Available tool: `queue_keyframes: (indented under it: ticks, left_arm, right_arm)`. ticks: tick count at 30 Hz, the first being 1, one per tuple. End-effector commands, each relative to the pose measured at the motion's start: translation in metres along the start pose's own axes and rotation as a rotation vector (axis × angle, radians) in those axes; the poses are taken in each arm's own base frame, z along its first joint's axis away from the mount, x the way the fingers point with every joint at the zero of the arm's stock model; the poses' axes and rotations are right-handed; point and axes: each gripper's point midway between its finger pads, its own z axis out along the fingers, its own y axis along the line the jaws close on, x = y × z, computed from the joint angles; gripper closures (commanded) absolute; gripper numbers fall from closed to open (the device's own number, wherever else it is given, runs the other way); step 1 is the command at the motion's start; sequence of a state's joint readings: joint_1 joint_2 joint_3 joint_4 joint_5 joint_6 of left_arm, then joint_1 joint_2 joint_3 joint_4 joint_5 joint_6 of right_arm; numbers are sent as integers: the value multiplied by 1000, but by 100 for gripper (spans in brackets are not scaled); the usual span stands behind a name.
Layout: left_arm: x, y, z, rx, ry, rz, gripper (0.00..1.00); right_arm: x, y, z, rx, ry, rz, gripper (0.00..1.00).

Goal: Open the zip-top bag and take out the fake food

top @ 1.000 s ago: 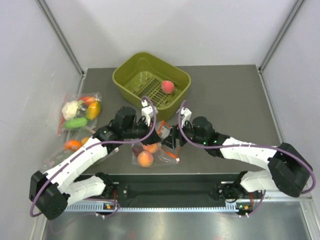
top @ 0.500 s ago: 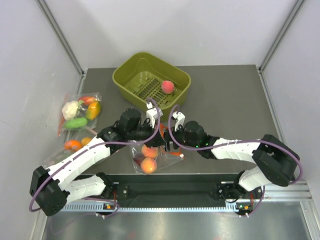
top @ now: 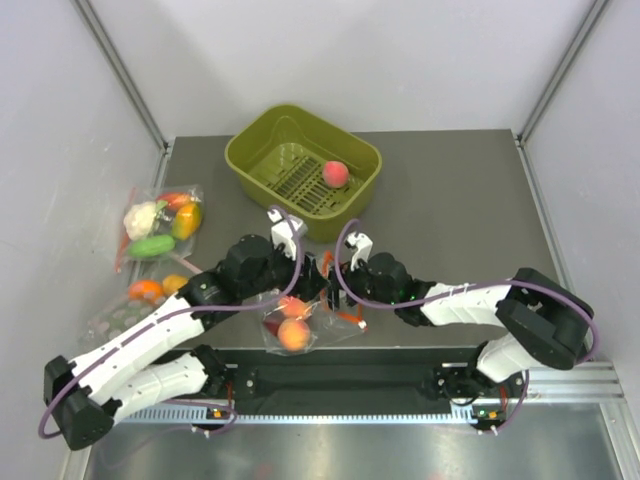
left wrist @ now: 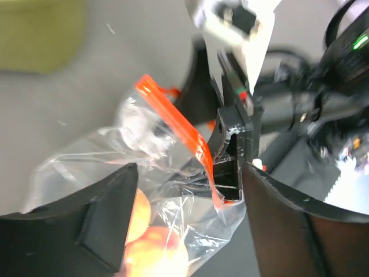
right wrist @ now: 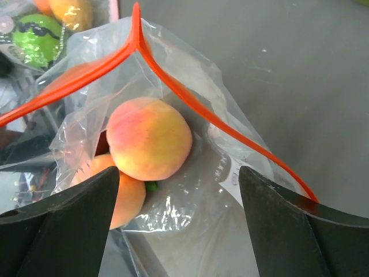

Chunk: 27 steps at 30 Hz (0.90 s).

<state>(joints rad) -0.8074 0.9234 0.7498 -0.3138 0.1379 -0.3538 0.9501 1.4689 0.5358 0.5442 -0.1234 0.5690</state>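
The zip-top bag (top: 318, 322) lies on the table near the front edge, its orange-red zip strip (right wrist: 86, 78) parted. Two peaches of the fake food (right wrist: 149, 145) lie inside it, one behind the other (right wrist: 124, 196). Another peach (top: 335, 174) sits in the green bin (top: 262, 150). My left gripper (left wrist: 190, 173) is open, astride the bag's crinkled end, with peaches (left wrist: 153, 245) near its left finger (left wrist: 86, 225). My right gripper (right wrist: 179, 173) is open at the bag's mouth, facing the peaches. Both grippers meet above the bag in the top view (top: 322, 285).
A clear bag with cauliflower and cucumber (top: 160, 225) lies at the left edge of the table. Below it lies another bag with orange pieces (top: 145, 293). The green bin stands just behind the two grippers. Grey walls close in both sides.
My left gripper has opened and let go of the bag. The bag has settled lower and slightly left on the table. My right gripper has moved down toward its mouth.
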Motion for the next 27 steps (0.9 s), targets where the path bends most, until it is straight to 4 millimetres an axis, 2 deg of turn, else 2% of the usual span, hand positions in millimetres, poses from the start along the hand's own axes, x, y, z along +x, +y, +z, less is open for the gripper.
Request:
queue_keyframes:
  ticks: [1,2,3,7,8,9,20,27]
  left_arm:
    - [-45,6,-25,-90,-210,-25,22]
    - [-41,17,-28,-146,-208,-42,14]
    - [-38,22,-31,-172,-207,-57,12]
    - [-17,57,-44,-383,-174,-172,7]
    - [-4,66,-47,-435,-129,-182,5]
    - [0,75,-50,-489,-129,-192,4]
    - [57,96,-45,-593,-9,-309,1]
    - [82,104,-37,-631,52,-342,1]
  right_arm:
    - [-3,-4,-6,27,-23,-2,16]
    - [-1,-7,-8,34,-17,2,16]
    - [-1,-10,-9,43,-16,6,16]
    - [0,-14,-12,52,-15,11,16]
    - [-1,-14,-13,50,-18,7,15]
    - [0,-13,-13,50,-16,7,16]
    - [-14,-9,-21,45,-48,-1,15]
    - [-22,-12,-28,59,-67,-11,15]
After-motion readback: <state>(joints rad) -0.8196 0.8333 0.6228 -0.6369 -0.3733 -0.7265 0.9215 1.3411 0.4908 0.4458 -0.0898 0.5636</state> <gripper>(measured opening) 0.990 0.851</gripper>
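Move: The nearer-the-mouth peach in the zip-top bag lies about 6 cm to the left hand's left, 4 cm back and 15 cm below it. The second peach is some 5 cm farther back from that one; the dark fruit is about 4 cm left and 4 cm back of it. The bag's orange-edged mouth stands roughly 4 cm right, 2 cm back and 12 cm below the left hand. From the right hand, the first peach is about 10 cm left, 4 cm back and 5 cm lower. The bag's orange mouth edge is left behind by the left hand, which swings about 10 cm left, first rising some 3 cm and then sinking well below its starting height, to hover above and just left of the peaches; it turns roughly 35 degrees counter-clockwise and its fingers open fully. The right hand, fingers still wide at the mouth, eases 2 to 3 cm right, dipping about 2 cm and coming back up. ##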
